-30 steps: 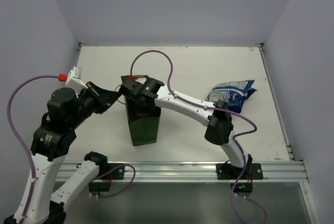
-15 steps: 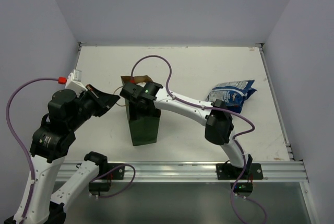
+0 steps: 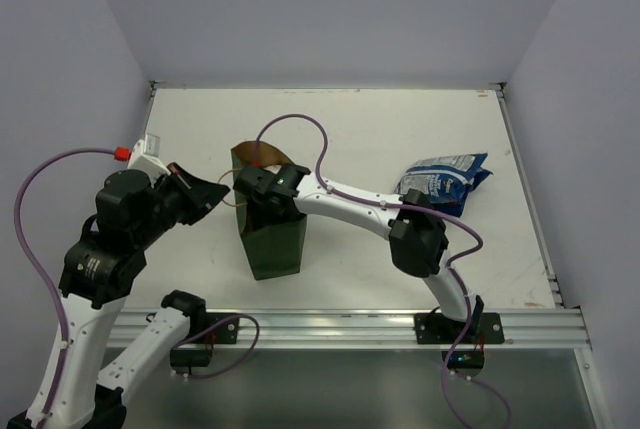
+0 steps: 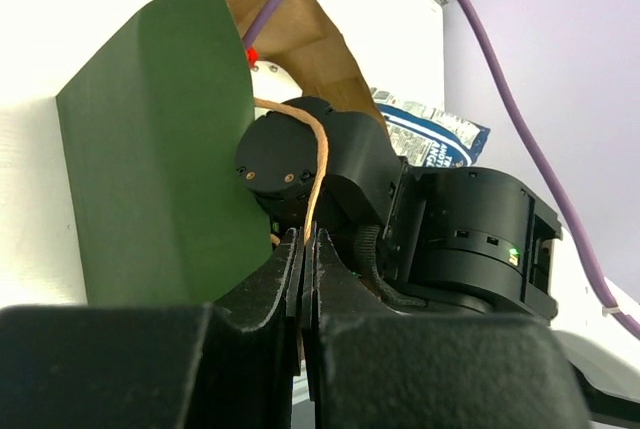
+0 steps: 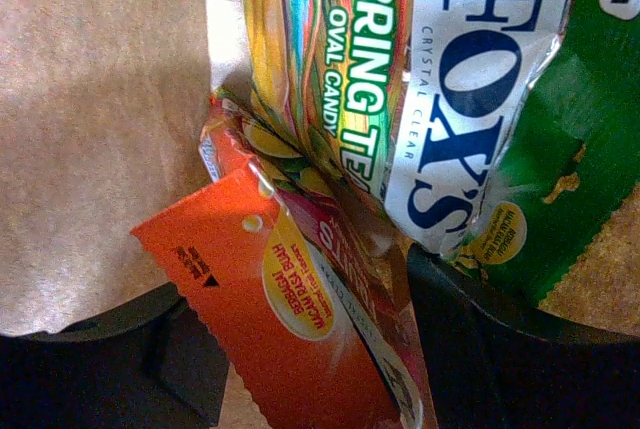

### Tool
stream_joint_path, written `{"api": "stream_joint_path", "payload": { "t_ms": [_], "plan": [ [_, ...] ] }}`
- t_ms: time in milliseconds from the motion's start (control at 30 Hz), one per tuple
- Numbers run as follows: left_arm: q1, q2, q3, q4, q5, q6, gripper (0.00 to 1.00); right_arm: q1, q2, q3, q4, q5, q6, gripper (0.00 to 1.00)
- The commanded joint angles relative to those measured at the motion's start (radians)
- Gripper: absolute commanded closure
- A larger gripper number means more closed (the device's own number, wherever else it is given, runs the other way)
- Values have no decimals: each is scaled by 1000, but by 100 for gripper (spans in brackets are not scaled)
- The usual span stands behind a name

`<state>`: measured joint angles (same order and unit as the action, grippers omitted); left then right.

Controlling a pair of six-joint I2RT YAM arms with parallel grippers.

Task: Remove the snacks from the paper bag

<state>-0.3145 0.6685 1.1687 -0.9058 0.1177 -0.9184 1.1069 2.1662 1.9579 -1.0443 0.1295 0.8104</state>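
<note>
The dark green paper bag [image 3: 275, 244] stands upright mid-table, its brown mouth pulled wide. My left gripper [image 3: 222, 189] is shut on the bag's thin tan handle [image 4: 320, 164], just left of the mouth. My right gripper [image 3: 262, 199] reaches down inside the bag, its fingertips hidden in the top view. In the right wrist view its fingers [image 5: 490, 359] stand open on either side of an orange packet [image 5: 300, 319]. A green Fox's Spring Tea packet [image 5: 340, 69] lies just beyond. A blue-and-white snack bag [image 3: 445, 179] lies on the table to the right.
The right arm's links [image 3: 350, 204] stretch from the bag to its base [image 3: 450, 324] at the near edge, passing in front of the blue-and-white bag. A purple cable [image 3: 290, 129] loops above the bag. White walls close off the table's left, far and right sides.
My right gripper has sunk deeper into the bag and its jaws have narrowed slightly. The bag's mouth has spread wider at the back. My left gripper still holds the handle.
</note>
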Motion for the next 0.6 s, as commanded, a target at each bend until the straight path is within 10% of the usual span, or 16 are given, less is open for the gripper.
{"api": "stream_joint_path", "payload": {
  "t_ms": [0,267,567],
  "plan": [
    [5,17,8,-8,-15,36,100,-21,-31,-11,-2,-2,-8,32],
    [5,31,-1,4,-7,44,100,-39,-29,-43,0,12,-17,45],
    [5,43,-4,24,-4,49,100,-39,-51,-34,-22,79,-57,100]
  ]
}}
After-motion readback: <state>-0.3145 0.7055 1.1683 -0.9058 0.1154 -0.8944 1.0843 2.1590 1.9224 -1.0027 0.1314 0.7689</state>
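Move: The orange candy packet stands inside the paper bag between the right hand's open fingers, its middle about 1 cm ahead and some 3 cm below them. The green candy packet leans beside it, roughly 4 cm ahead, 4 cm to the right and 4 cm down, while the bag's left wall is about 5 cm to the left, 1 cm ahead and about level in height. From the left hand, the orange packet is some 3 cm ahead, 7 cm right and 27 cm below. The orange packet's upper end is pinched as the right fingers, well open and pointing down into the bag, close nearly all the way, the hand easing only about 1 cm forward and a touch down. Meanwhile the left fingers keep their shut hold on the bag's string handle, that hand drifting about 1 cm forward and 1 cm down. ##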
